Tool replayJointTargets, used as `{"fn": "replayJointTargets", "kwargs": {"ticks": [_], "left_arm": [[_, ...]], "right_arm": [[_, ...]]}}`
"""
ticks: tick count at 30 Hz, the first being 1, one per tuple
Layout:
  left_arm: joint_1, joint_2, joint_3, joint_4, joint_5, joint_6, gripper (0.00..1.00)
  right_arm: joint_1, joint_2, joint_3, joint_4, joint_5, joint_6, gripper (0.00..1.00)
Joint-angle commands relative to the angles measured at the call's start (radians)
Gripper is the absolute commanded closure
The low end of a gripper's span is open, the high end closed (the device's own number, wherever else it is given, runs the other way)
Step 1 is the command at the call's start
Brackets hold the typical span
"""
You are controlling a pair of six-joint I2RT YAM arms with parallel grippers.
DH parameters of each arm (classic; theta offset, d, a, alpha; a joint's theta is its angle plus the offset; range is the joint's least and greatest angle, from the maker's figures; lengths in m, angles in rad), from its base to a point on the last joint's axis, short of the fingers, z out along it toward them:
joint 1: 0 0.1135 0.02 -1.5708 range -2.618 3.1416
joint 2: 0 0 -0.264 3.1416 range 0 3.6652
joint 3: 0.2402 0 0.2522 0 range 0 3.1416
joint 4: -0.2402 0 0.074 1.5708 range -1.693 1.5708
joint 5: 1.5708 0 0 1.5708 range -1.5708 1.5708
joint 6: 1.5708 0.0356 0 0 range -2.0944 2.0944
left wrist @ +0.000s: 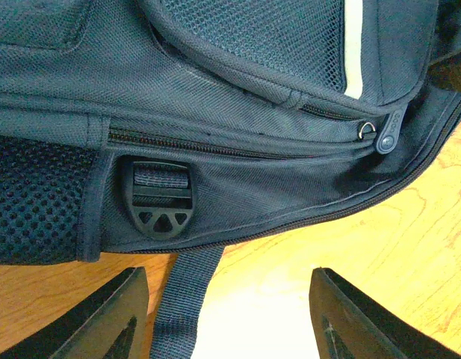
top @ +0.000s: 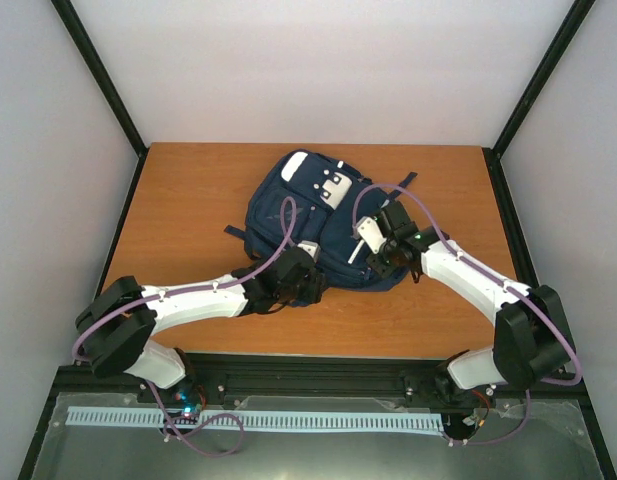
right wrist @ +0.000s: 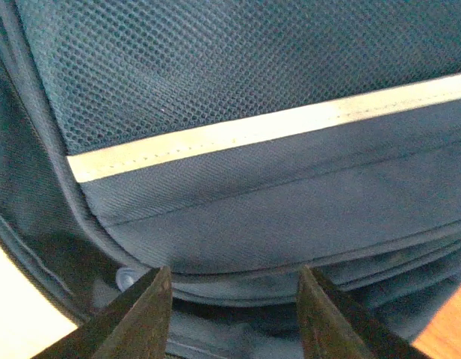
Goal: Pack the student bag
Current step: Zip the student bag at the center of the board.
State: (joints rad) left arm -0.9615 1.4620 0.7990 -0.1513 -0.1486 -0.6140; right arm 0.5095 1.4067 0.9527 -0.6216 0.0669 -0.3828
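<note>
The student bag (top: 308, 210), navy blue with white patches, lies flat in the middle of the table. My left gripper (top: 306, 278) hovers at its near edge. The left wrist view shows that gripper (left wrist: 229, 318) open over bare wood, with the bag's loose strap (left wrist: 181, 299) lying just inside the left finger (left wrist: 103, 321). A black buckle (left wrist: 160, 202), a closed zipper and its pull (left wrist: 387, 131) sit ahead. My right gripper (top: 373, 250) rests at the bag's near right edge. In its wrist view the right gripper (right wrist: 234, 318) stands open, its fingertips straddling layered fabric folds below a white reflective stripe (right wrist: 252, 131).
The wooden table (top: 188, 200) is walled by white panels with black frame posts (top: 108, 90). A dark strap end (top: 235, 232) sticks out at the bag's left, another at the far right (top: 408, 180). A small pale round fitting (right wrist: 125, 278) shows beside the right gripper's left finger.
</note>
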Motion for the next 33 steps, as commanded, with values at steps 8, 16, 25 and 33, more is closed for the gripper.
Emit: {"fn": "replayJointTargets", "kwargs": {"ticks": [8,16,25,33], "left_arm": [[-0.002,-0.001,0.008,0.021,-0.002,-0.023,0.39],[-0.002,0.001,0.012,0.024,0.002,-0.023,0.39],[-0.002,-0.016,0.008,0.033,-0.007,-0.037,0.39],[-0.002,-0.075,-0.034,0.046,-0.030,-0.068,0.39]], "right_arm": [[-0.050,0.053,-0.025,0.031,-0.244,0.073,0.40],[-0.029,0.067,-0.031,0.042,-0.135,0.065,0.39],[-0.028,-0.007,-0.093,0.018,-0.203,0.037,0.28],[-0.023,0.099,-0.044,0.001,-0.227,0.064,0.31]]}}
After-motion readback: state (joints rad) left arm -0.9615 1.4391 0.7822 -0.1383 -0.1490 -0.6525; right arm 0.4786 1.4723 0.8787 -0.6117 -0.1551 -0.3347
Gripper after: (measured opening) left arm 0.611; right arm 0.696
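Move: The zip pull at the bag's bottom corner lies roughly 3 cm back, 2 cm left and 5 cm below the right hand. The near end of the white strip on the front pocket is about 4 cm forward and 2 cm left of the pull. The side buckle sits some 12 cm left of the right hand and level with it fore and aft. From the idle left hand the pull is about 3 cm ahead and 11 cm to the right. Down and back, the right hand works in on the zip pull, netting about 4 cm lower, 3 cm back and slightly left: it sinks, lifts briefly by over a centimetre while drawing back, then sinks again. Its fingers spread from under half to well open and tilt some 15 degrees steeper, coming down on either side of the pull without pinching. ##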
